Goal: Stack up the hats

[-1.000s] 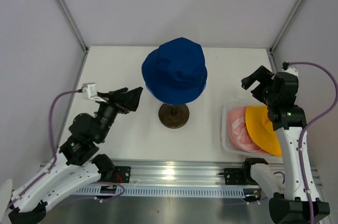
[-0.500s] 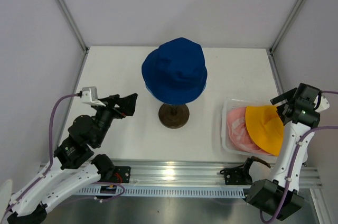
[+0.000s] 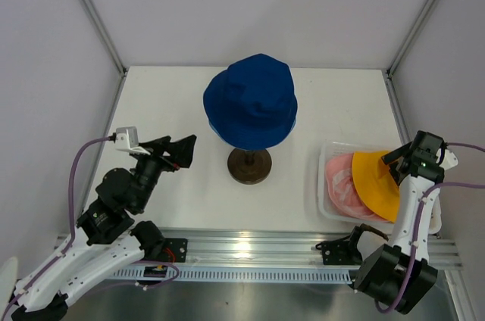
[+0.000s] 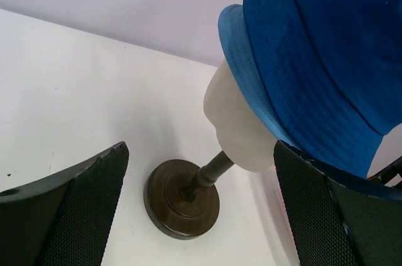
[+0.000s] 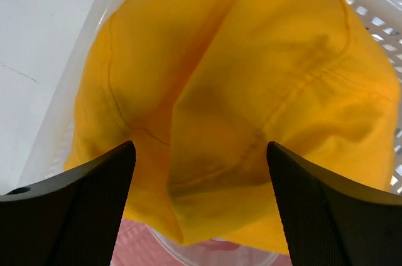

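Note:
A dark blue hat [image 3: 251, 101] sits on the mannequin head [image 4: 235, 128]. In the white basket [image 3: 323, 177] at the right, a yellow hat [image 3: 375, 185] lies crumpled over a pink hat [image 3: 341, 185]. My left gripper [image 3: 178, 151] is open and empty, left of the stand and apart from it. My right gripper [image 3: 402, 156] is open just above the yellow hat [image 5: 239, 90], with its fingers on either side of a raised fold. A strip of the pink hat [image 5: 135, 247] shows below.
The mannequin's dark round base [image 3: 250, 166] stands at the table's middle, and its thin neck [image 4: 207, 175] is upright. The basket's mesh wall [image 5: 370, 9] rings the yellow hat. Metal frame posts rise at the back corners, and a rail runs along the near edge.
My right arm has swung from the back right down over the basket and now hovers close above the yellow hat. The left arm has drawn back slightly.

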You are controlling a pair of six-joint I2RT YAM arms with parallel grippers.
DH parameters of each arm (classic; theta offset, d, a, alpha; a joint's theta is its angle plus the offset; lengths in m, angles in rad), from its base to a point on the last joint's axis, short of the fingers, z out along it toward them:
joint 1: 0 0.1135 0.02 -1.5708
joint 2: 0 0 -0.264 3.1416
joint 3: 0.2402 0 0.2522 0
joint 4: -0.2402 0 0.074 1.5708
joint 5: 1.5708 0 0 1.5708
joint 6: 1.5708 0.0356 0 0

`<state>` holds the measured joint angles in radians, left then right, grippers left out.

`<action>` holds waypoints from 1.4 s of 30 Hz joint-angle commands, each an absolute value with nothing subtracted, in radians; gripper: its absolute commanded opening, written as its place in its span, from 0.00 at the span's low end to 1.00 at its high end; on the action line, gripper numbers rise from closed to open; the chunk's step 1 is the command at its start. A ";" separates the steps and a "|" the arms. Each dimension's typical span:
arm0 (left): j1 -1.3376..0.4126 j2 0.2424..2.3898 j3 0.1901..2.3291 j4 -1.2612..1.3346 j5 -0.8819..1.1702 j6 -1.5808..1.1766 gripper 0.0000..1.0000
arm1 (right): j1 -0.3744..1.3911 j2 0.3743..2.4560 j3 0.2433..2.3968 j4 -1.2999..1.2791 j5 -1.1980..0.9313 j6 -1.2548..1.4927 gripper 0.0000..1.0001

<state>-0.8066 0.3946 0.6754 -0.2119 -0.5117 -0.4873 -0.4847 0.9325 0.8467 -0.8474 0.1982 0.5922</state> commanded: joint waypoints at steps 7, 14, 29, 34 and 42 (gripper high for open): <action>-0.813 0.385 0.667 -0.158 -0.503 -0.433 0.99 | -0.489 1.028 0.841 -0.675 0.149 0.502 0.27; -0.813 0.394 0.670 -0.153 -0.506 -0.433 0.99 | -0.486 0.934 0.946 -0.745 0.049 0.483 0.00; -0.811 0.426 0.693 -0.156 -0.508 -0.433 0.99 | -0.290 0.946 1.489 -0.609 -0.428 0.557 0.00; -0.811 0.425 0.706 -0.163 -0.509 -0.433 0.99 | -0.112 1.071 1.627 -0.474 -0.385 0.548 0.00; -0.811 0.448 0.741 -0.192 -0.543 -0.425 1.00 | 0.095 1.458 2.161 -0.469 -0.489 0.496 0.00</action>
<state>-0.8066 0.4297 0.6910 -0.1932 -0.5224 -0.4564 0.0227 1.3914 1.9556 -0.5228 -0.4095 0.5358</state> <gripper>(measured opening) 0.994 0.010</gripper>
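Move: The right hand is open just over the yellow hat in the bin; the hat's middle lies some 5 cm below it, about 1 cm back and 2 cm to its left. The pink hat beside it sits roughly 9 cm left, 4 cm back and 7 cm below that hand. The blue hat on the head stand is about 37 cm left, 4 cm ahead and 15 cm higher. From the left hand the yellow hat is some 50 cm right, 4 cm back and 22 cm below. Sliding forward about 3 cm and dipping slightly, the right hand shuts its fingers on the yellow hat's cloth, then sweeps up roughly 40 cm out of the bin, swinging left towards the blue hat and finally well forward too. On the way the wrist swings up and counter-clockwise, from pointing steeply down to nearly level, forward-left, with the pinch kept. ##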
